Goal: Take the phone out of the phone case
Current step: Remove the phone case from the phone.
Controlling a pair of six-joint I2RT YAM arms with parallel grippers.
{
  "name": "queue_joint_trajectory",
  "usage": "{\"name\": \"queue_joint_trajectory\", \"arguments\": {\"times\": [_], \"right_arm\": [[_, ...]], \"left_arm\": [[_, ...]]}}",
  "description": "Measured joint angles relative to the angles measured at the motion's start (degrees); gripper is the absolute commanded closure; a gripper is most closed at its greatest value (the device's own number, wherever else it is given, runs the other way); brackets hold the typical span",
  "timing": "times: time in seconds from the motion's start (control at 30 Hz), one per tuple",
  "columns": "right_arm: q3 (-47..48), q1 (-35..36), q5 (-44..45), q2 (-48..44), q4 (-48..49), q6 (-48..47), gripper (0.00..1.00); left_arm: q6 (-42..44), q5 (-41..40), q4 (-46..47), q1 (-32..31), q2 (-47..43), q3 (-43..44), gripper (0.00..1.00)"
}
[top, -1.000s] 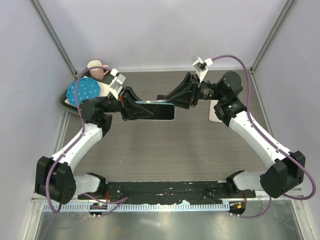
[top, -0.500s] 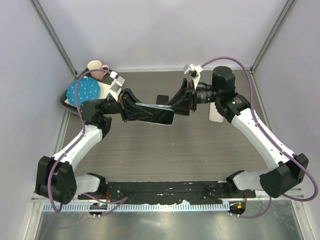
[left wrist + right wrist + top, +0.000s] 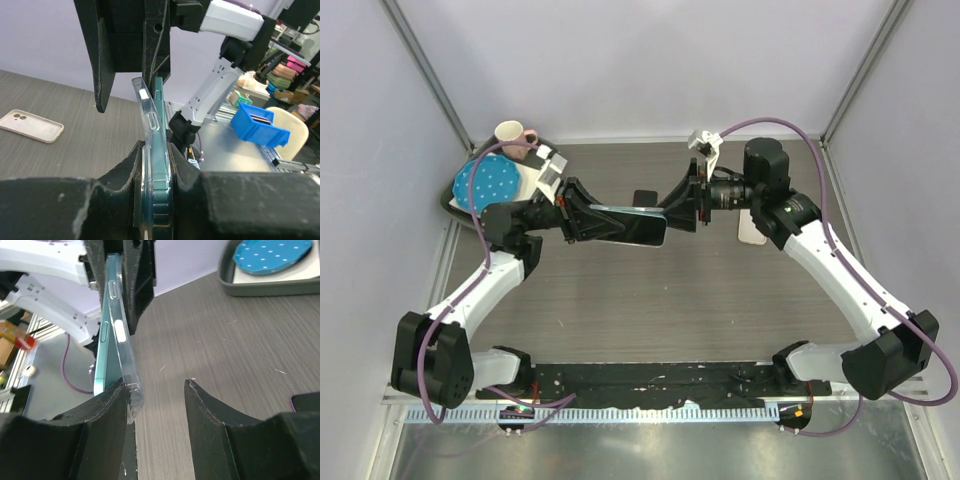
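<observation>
A teal phone (image 3: 160,150) in a clear phone case (image 3: 145,125) is held edge-up above the table, and my left gripper (image 3: 156,167) is shut on both at one end. In the top view the phone (image 3: 632,227) spans between my left gripper (image 3: 582,218) and my right gripper (image 3: 678,207). My right gripper (image 3: 155,390) is open at the far end. The case's clear corner (image 3: 124,355) stands peeled away from the phone (image 3: 104,355). That corner rests against my left-hand finger (image 3: 102,410), with a wide gap to the other finger.
A beige spare phone case (image 3: 752,230) lies flat on the table at the right, also in the left wrist view (image 3: 31,126). A grey tray (image 3: 460,205) with a blue dotted plate (image 3: 488,183) and a cup (image 3: 512,135) sit back left. A small black object (image 3: 642,198) lies behind the phone.
My right gripper has opened wider and its wrist has turned and moved down. The phone has dipped slightly at its right end. My left gripper has kept its grip.
</observation>
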Motion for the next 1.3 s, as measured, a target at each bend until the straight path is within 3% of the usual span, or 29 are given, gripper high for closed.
{"name": "queue_joint_trajectory", "arguments": {"times": [0.17, 0.4, 0.53, 0.6, 0.9, 1.17, 1.3], "right_arm": [[-1.2, 0.2, 6.2, -0.7, 1.3, 2.6, 0.48], [-5.8, 0.0, 6.8, -0.4, 7.3, 7.3, 0.51], [-7.0, -0.2, 6.7, 0.9, 10.4, 10.3, 0.6], [-8.1, -0.2, 6.7, 1.2, 12.7, 11.6, 0.71], [-16.4, -0.8, 6.3, 3.3, 26.5, 22.3, 0.61], [-16.0, -0.6, 8.7, 5.2, 29.0, 24.8, 0.69], [-15.5, 0.0, 9.2, 6.6, 30.5, 26.2, 0.67]], "left_arm": [[1.4, -2.8, -1.1, 1.0, 0.0, -1.2, 1.0], [2.6, -4.2, -3.0, 1.7, -0.1, -3.5, 1.0], [2.5, -5.8, -4.3, 2.4, -0.1, -4.5, 1.0], [2.4, -6.6, -5.3, 2.9, -0.1, -4.8, 1.0], [1.4, -9.6, -10.3, 4.1, -0.1, -8.1, 1.0], [0.8, -11.5, -11.0, 5.1, -0.1, -8.2, 1.0], [0.8, -11.9, -11.9, 6.1, -0.1, -8.3, 1.0]]}}
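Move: The left hand, pointing right, still grips the phone and its clear case, the case's middle some 4 cm to its right and level with it. From the right hand that middle is about 8 cm left, 1 cm back and 2 cm down, with the phone against the case's near side, 2 cm back. The black phone lies on the table about 26 cm ahead of the right hand, 4 cm left and 35 cm below. Forward and down together, both hands carry the cased phone about 8 cm, drifting slightly left and rolling some 20 degrees so their tops tip forward. The left keeps its grip and turns counter-clockwise, the right a little clockwise. The right hand's near finger stays wedged between phone and case at the free end, while its fingers close partway around the case rim, still leaving a gap. ##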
